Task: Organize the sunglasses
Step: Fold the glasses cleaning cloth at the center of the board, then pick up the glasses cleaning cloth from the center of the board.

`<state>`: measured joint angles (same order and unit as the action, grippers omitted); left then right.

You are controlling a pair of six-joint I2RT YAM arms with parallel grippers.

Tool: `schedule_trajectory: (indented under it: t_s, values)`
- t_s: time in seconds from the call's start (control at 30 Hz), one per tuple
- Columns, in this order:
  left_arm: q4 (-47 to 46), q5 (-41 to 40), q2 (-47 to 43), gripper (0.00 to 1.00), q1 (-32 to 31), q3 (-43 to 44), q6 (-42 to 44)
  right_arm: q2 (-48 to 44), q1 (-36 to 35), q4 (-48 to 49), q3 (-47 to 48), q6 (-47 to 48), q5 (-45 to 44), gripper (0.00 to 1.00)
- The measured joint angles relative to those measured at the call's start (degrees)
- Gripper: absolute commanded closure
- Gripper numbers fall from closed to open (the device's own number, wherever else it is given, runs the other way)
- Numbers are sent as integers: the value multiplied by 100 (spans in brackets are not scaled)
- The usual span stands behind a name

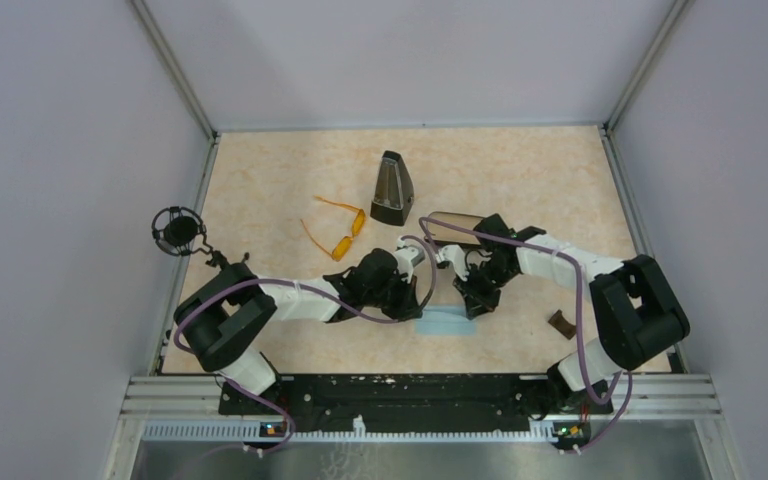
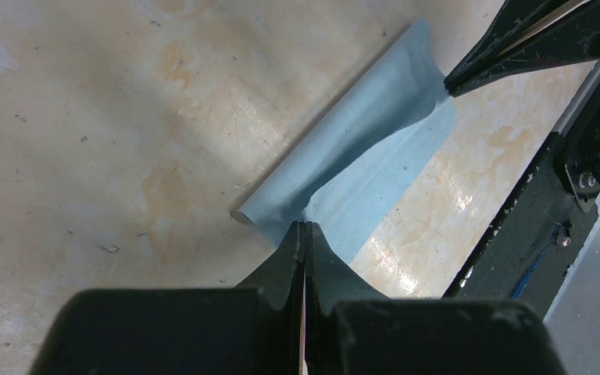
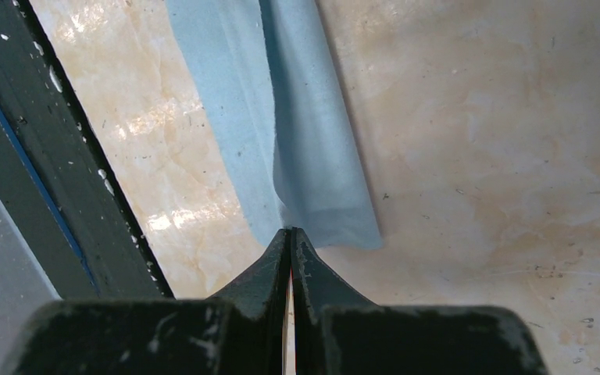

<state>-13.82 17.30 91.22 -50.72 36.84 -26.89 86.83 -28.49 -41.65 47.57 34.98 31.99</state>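
Note:
The sunglasses (image 1: 338, 235), with orange-yellow lenses and thin orange arms, lie unfolded on the table left of centre, apart from both arms. A light blue cloth (image 1: 447, 322) lies near the front edge, partly folded over itself. My left gripper (image 2: 305, 226) is shut on the cloth's (image 2: 359, 148) left end. My right gripper (image 3: 291, 231) is shut on a corner of the cloth (image 3: 281, 117) at the opposite end. The right gripper's black fingers (image 2: 516, 47) show in the left wrist view, pinching the far corner.
A black wedge-shaped object (image 1: 392, 188) stands behind the sunglasses. A tan oblong item (image 1: 455, 225) with a dark rim lies behind the right wrist. A small brown piece (image 1: 561, 324) sits at the front right. A round black mesh object (image 1: 178, 230) stands at the left edge. The black front rail (image 3: 62, 156) runs close by the cloth.

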Motion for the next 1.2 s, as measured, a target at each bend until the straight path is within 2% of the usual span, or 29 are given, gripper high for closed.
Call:
schedule_trajectory:
  t_s: [0.07,0.1,0.3,0.4,0.6,0.73,0.83,1.0,1.2]
  values:
    - [-2,0,0,100,0,0,0,7,0,0,-2,-2,13,100]
    - [0,2,0,96,-2,0,0,9,0,0,-2,-2,22,100]
    - [-17,142,-125,78,-9,-90,-22,85,-50,-48,-4,61,120,79]
    - [-20,260,-466,68,-61,-254,-11,98,-205,-275,-46,323,273,78]
    - [46,299,-1196,57,-114,-365,55,-105,-435,-509,-164,468,409,78]
    - [208,136,-1145,41,-111,-214,197,-179,-201,-752,118,605,487,78]
    - [286,-85,-1003,32,-109,-70,258,-179,236,-839,407,743,588,74]
    - [398,-345,-800,29,-37,46,306,-175,776,-778,579,894,584,67]
    - [396,-407,-544,30,186,61,308,177,881,-623,579,999,581,63]
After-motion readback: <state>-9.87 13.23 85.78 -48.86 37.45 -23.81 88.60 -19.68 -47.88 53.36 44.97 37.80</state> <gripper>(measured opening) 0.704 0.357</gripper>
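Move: Both closed grippers hold opposite corners of the cleaning cloth's folded-back flap. From the left hand the cloth's middle is about 5 cm right, 1 cm back and 1 cm below; from the right hand it is some 5 cm left, 1 cm back and 1 cm below. From the left hand, the open glasses case sits roughly 20 cm ahead and 7 cm right, and the orange sunglasses 20 cm ahead and 17 cm left, both about level in height. Let the flap go with both grippers while drawing them back, the left about 2 cm and the right 4 cm, towards the cloth's near edge. Then lift the left clear as it opens wide, and raise the right while sweeping it some 7 cm forward, opening partway. Finish with the left also going forward and both sinking again, fingers empty beside the far fold's ends. ##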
